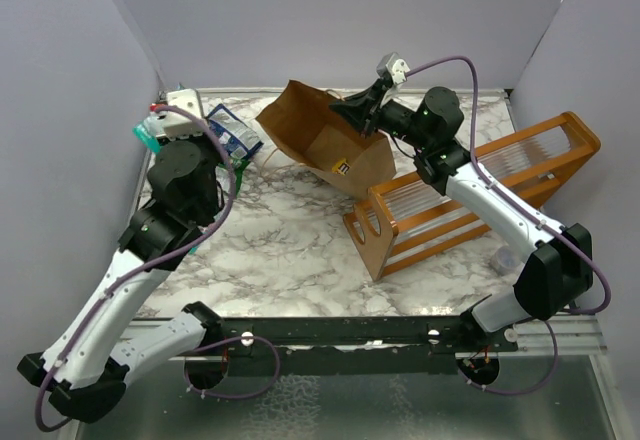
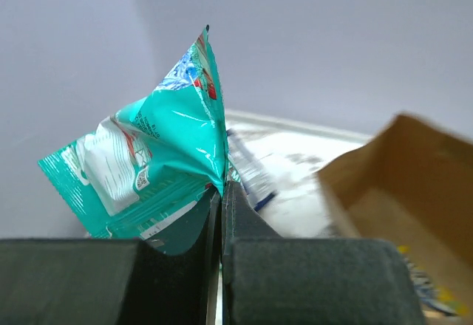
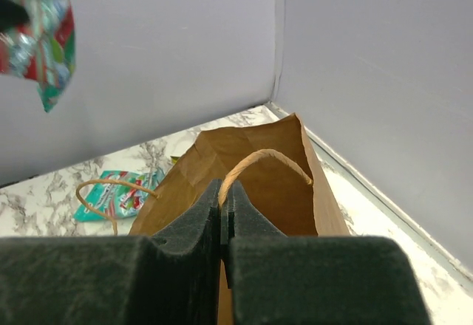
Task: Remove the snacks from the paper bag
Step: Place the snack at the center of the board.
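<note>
The brown paper bag (image 1: 325, 140) lies tilted at the back of the table with its mouth toward the left. My right gripper (image 1: 357, 110) is shut on one of its loop handles (image 3: 267, 155), holding the bag (image 3: 247, 166) up. The other handle (image 3: 103, 192) hangs loose. My left gripper (image 1: 155, 132) is raised at the far left, shut on a crumpled teal snack packet (image 2: 155, 155) by its edge (image 2: 220, 192). That packet (image 3: 48, 37) shows high in the right wrist view. A blue-and-white packet (image 1: 232, 132) and a teal packet (image 3: 122, 192) lie on the table left of the bag.
An orange wooden rack (image 1: 480, 190) with clear slats lies right of the bag, under my right forearm. Grey walls close in the left, back and right sides. The marble tabletop (image 1: 280, 240) stretches in front of the bag.
</note>
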Tool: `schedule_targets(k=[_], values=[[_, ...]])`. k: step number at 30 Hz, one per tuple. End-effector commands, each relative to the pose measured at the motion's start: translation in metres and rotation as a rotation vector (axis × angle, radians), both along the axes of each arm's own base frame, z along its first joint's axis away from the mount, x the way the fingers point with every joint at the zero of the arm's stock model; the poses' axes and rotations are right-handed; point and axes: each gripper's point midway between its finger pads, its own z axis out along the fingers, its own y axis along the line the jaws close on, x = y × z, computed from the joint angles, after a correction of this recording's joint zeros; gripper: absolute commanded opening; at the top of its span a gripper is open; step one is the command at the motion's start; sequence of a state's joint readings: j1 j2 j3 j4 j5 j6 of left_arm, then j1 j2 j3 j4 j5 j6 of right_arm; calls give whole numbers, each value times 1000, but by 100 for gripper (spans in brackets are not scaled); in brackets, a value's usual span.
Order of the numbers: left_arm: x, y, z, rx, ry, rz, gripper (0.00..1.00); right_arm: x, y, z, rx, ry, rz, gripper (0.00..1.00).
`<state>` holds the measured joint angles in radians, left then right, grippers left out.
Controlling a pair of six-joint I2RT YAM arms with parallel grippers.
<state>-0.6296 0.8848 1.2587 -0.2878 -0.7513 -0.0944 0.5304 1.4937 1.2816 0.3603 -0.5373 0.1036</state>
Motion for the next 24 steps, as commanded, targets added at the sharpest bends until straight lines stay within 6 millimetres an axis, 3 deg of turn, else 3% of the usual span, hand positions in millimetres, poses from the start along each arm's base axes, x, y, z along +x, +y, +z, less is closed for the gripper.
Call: schedule_targets(k=[1, 5, 13, 19, 22, 24], values=[[11, 48, -55, 159, 135, 311, 0, -7, -6, 24, 37, -50, -23, 2], [40, 69, -93, 86, 158, 317, 0, -8, -5, 21, 34, -44, -17, 2], [101, 110, -184, -70, 398, 369, 0, -7, -1, 20, 22, -31, 8, 2], [130, 110, -257, -190, 650, 261, 0, -6, 1, 17, 10, -24, 13, 2], [135, 113, -279, -219, 724, 247, 0, -3, 2, 17, 12, -23, 6, 2], [136, 112, -286, -244, 749, 231, 9, 0, 3, 17, 13, -22, 1, 2]])
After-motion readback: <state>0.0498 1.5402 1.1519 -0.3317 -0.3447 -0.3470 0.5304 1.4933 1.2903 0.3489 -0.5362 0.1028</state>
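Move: The green snack on the table, marking the laid-out snacks to which the held teal one is being taken, lies about 18 cm ahead of the left hand, 6 cm to its left and some 43 cm below. The blue snack is about 8 cm beyond that green one; a second teal snack is 4 cm ahead and 12 cm left of the hand. The paper bag stands roughly 15 cm ahead, 22 cm right. From the right hand, the green snack lies 9 cm ahead, 28 cm left. The teal snack, still pinched by one corner in the left gripper, is brought down fast by nearly 30 cm towards the snacks already on the table, going forward and left as well, about 13 cm each, the leftward part fading out near the end. The wrist tips the fingers down some 40 degrees and swings counter-clockwise; they stay shut. ##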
